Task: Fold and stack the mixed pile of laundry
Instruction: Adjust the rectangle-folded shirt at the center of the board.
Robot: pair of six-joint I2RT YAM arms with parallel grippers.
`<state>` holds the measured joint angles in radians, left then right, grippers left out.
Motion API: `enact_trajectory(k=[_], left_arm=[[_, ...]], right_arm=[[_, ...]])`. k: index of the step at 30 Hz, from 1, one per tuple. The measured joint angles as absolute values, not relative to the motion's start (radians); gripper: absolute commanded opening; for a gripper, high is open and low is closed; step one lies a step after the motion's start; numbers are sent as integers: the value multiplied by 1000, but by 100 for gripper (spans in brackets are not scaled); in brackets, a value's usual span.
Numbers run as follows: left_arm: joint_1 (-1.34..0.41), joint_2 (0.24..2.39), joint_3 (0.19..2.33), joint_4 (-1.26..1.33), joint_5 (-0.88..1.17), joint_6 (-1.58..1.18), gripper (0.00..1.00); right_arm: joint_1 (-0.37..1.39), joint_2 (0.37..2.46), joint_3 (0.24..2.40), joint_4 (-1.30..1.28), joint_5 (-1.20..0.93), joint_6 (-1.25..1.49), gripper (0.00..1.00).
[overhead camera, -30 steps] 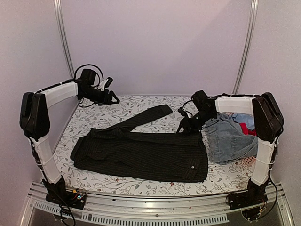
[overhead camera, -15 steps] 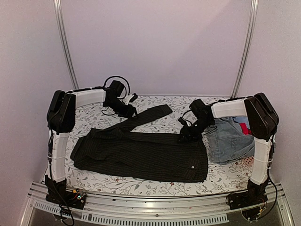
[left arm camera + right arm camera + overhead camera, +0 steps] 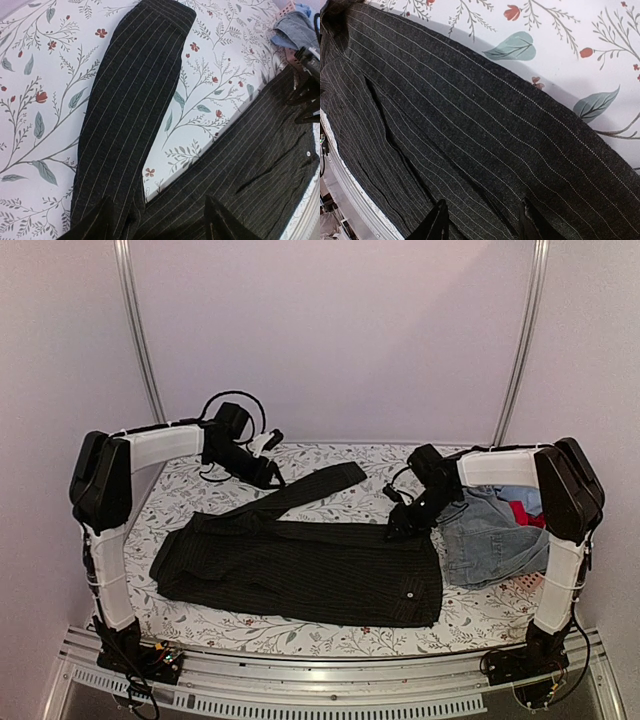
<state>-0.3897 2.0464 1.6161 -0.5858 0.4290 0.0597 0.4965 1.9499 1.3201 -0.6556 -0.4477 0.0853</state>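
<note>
A large black pinstriped shirt (image 3: 300, 565) lies spread flat mid-table, one long sleeve (image 3: 310, 488) running up toward the back. My left gripper (image 3: 272, 475) hovers open over the lower end of that sleeve. In the left wrist view its fingertips (image 3: 107, 220) straddle the place where the sleeve (image 3: 132, 100) meets the body, nothing pinched. My right gripper (image 3: 397, 525) stands open just above the shirt's far right corner, its fingertips (image 3: 437, 222) spread over striped cloth (image 3: 470, 125). The rest of the laundry pile sits at the right: faded denim (image 3: 490, 535), a red garment (image 3: 525, 512) and a pale blue one (image 3: 520, 490).
A pink slatted basket (image 3: 520, 590) holds the denim heap at the table's right edge. The floral table cover (image 3: 250, 465) shows around the shirt. Metal frame posts (image 3: 135, 330) rise at both back corners, and a rail (image 3: 300, 680) runs along the front.
My left arm moved in a short way toward the sleeve's lower end. My right gripper stayed near the shirt's far right corner, shifting only slightly.
</note>
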Motion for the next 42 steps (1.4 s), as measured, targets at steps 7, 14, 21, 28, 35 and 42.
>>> enact_trajectory(k=[7, 14, 21, 28, 35, 42], left_arm=[[-393, 2112, 1698, -552, 383, 44, 59], [-445, 2314, 1894, -529, 343, 72, 59], [-535, 2497, 2099, -542, 301, 101, 61], [-563, 2603, 2199, -530, 248, 113, 46], [-566, 2608, 2200, -532, 237, 130, 0], [-555, 2524, 2106, -562, 411, 123, 0]], right_arm=[[496, 1951, 1302, -673, -431, 86, 46], [496, 1950, 1303, -673, -421, 104, 46], [493, 1937, 1304, -671, -400, 138, 47], [465, 1886, 1315, -666, -372, 154, 50], [444, 1831, 1317, -638, -326, 132, 71], [444, 1659, 1267, -477, -282, 47, 87]])
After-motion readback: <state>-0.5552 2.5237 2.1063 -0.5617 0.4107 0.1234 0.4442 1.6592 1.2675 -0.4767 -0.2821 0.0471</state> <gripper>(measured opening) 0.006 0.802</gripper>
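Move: The loose sleeve lying beyond the folded shirt is the left hand's target: its forearm part lies about 7 cm ahead, 11 cm to the right and 10 cm below. The sleeve end lies some 12 cm ahead and 19 cm to the right, the folded body's far edge about 7 cm back and 11 cm right, both on the board. From the right hand, that forearm part lies about 18 cm ahead, 16 cm left and 3 cm below. Bring the open left gripper right, forward and down onto the sleeve, about 11 cm right and 9 cm down, and shut the fingers to pinch the sleeve's near side; then draw it back towards the folded body some 3 cm, lifting slightly. Meanwhile ease the right gripper a little back and down, then raise it about 12 cm, forward and clear of the shirt, tilting it up roughly 25 degrees and opening it wider. ##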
